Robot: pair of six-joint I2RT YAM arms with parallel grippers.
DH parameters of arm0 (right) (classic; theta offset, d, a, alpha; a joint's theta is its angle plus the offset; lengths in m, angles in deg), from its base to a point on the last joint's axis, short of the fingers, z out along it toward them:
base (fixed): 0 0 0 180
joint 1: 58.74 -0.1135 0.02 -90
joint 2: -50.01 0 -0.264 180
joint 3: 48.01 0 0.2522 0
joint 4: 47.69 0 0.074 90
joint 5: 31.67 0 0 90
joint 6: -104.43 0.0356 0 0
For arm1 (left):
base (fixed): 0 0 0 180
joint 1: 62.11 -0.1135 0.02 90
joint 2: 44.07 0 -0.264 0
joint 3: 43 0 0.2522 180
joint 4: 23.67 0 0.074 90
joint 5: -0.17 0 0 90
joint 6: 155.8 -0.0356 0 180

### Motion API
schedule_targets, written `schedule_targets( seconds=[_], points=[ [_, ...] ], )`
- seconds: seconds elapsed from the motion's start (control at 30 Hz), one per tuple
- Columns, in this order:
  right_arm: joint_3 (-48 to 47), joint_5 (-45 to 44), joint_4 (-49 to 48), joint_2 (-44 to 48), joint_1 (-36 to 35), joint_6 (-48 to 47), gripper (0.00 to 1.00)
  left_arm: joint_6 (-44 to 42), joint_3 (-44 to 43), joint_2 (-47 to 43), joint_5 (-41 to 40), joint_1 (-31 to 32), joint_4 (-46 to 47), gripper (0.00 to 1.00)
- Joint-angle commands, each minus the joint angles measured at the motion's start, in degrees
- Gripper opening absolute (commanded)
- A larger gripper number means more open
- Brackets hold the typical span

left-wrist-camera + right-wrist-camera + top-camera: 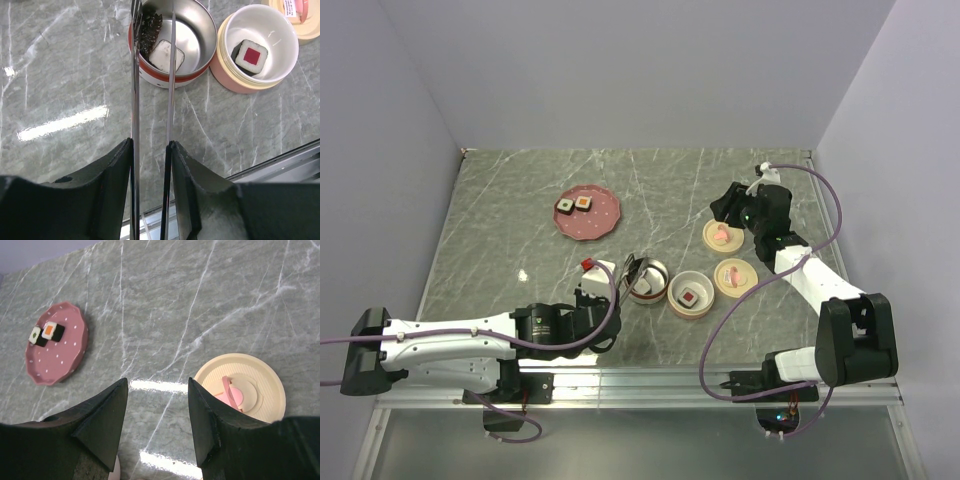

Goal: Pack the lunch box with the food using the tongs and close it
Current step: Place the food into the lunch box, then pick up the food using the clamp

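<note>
My left gripper (pixel 150 144) is opening with the tongs (pixel 135 90), one finger against each slim metal arm. The tongs (pixel 628 272) reach over the steel lunch box bowl with a red band (pixel 197 30). A white food piece (pixel 165 56) lies in that bowl under the tong ends; I cannot tell whether they touch it. The cream and pink lunch box cup (pixel 227 75) holds a red-topped piece (pixel 251 55). Two more pieces (pixel 573 205) sit on the pink plate (pixel 595 225). My right gripper (pixel 157 382) stands open above the table beside a cream lid (pixel 260 372).
In the top view a second cream lid (pixel 733 275) lies right of the cup (pixel 690 295), in front of the first lid (pixel 722 235). The steel bowl (pixel 647 280) and cup stand close together. A metal rail (pixel 640 378) runs along the near table edge.
</note>
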Motion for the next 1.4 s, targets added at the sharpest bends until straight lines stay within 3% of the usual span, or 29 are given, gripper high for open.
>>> schedule_targets(
  seconds=[0.0, 0.43, 0.93, 1.1, 1.37],
  points=[
    [-0.6, 0.0, -1.2, 0.9, 0.4, -0.3, 0.59, -1.5, -3.0, -1.0, -2.6, 0.5, 2.7, 0.43],
    [-0.4, 0.1, -1.7, 0.8, 0.4, -0.2, 0.59, -7.5, -3.8, -1.9, -8.6, -2.1, 9.0, 0.44],
    [0.8, 1.2, -3.4, 0.7, 0.4, -0.2, 0.59, -18.9, -1.4, 1.5, 4.3, -30.1, 23.6, 0.44],
    [0.7, 1.2, -3.7, 0.0, 0.3, -0.2, 0.59, -21.5, -0.8, 6.0, 13.6, -40.5, 28.8, 0.44],
    [0.1, 0.6, -3.6, -1.1, 0.4, -0.2, 0.59, -23.1, -1.2, 13.7, 17.4, -45.7, 31.6, 0.43]
  ],
)
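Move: From the left hand, which holds the open tongs, the orange-topped sushi lies about 33 cm ahead and 10 cm left, some 12 cm lower; the green-topped sushi sits roughly 4 cm to the left of it on the pink plate. The steel bowl is about 9 cm ahead and 6 right of the left hand, the white bowl 7 ahead and 16 right. From the right hand, the orange-topped sushi is around 9 cm ahead and 31 left. Still gripping the tongs, their gap unchanged, the left hand takes them up out of the steel bowl by some 4 cm, then swings forward about 19 cm and left about 9 towards the pink plate, turning roughly 20 degrees counter-clockwise. Near the plate the hand sinks back to its starting height, bringing the open tips close to the orange-topped sushi. ##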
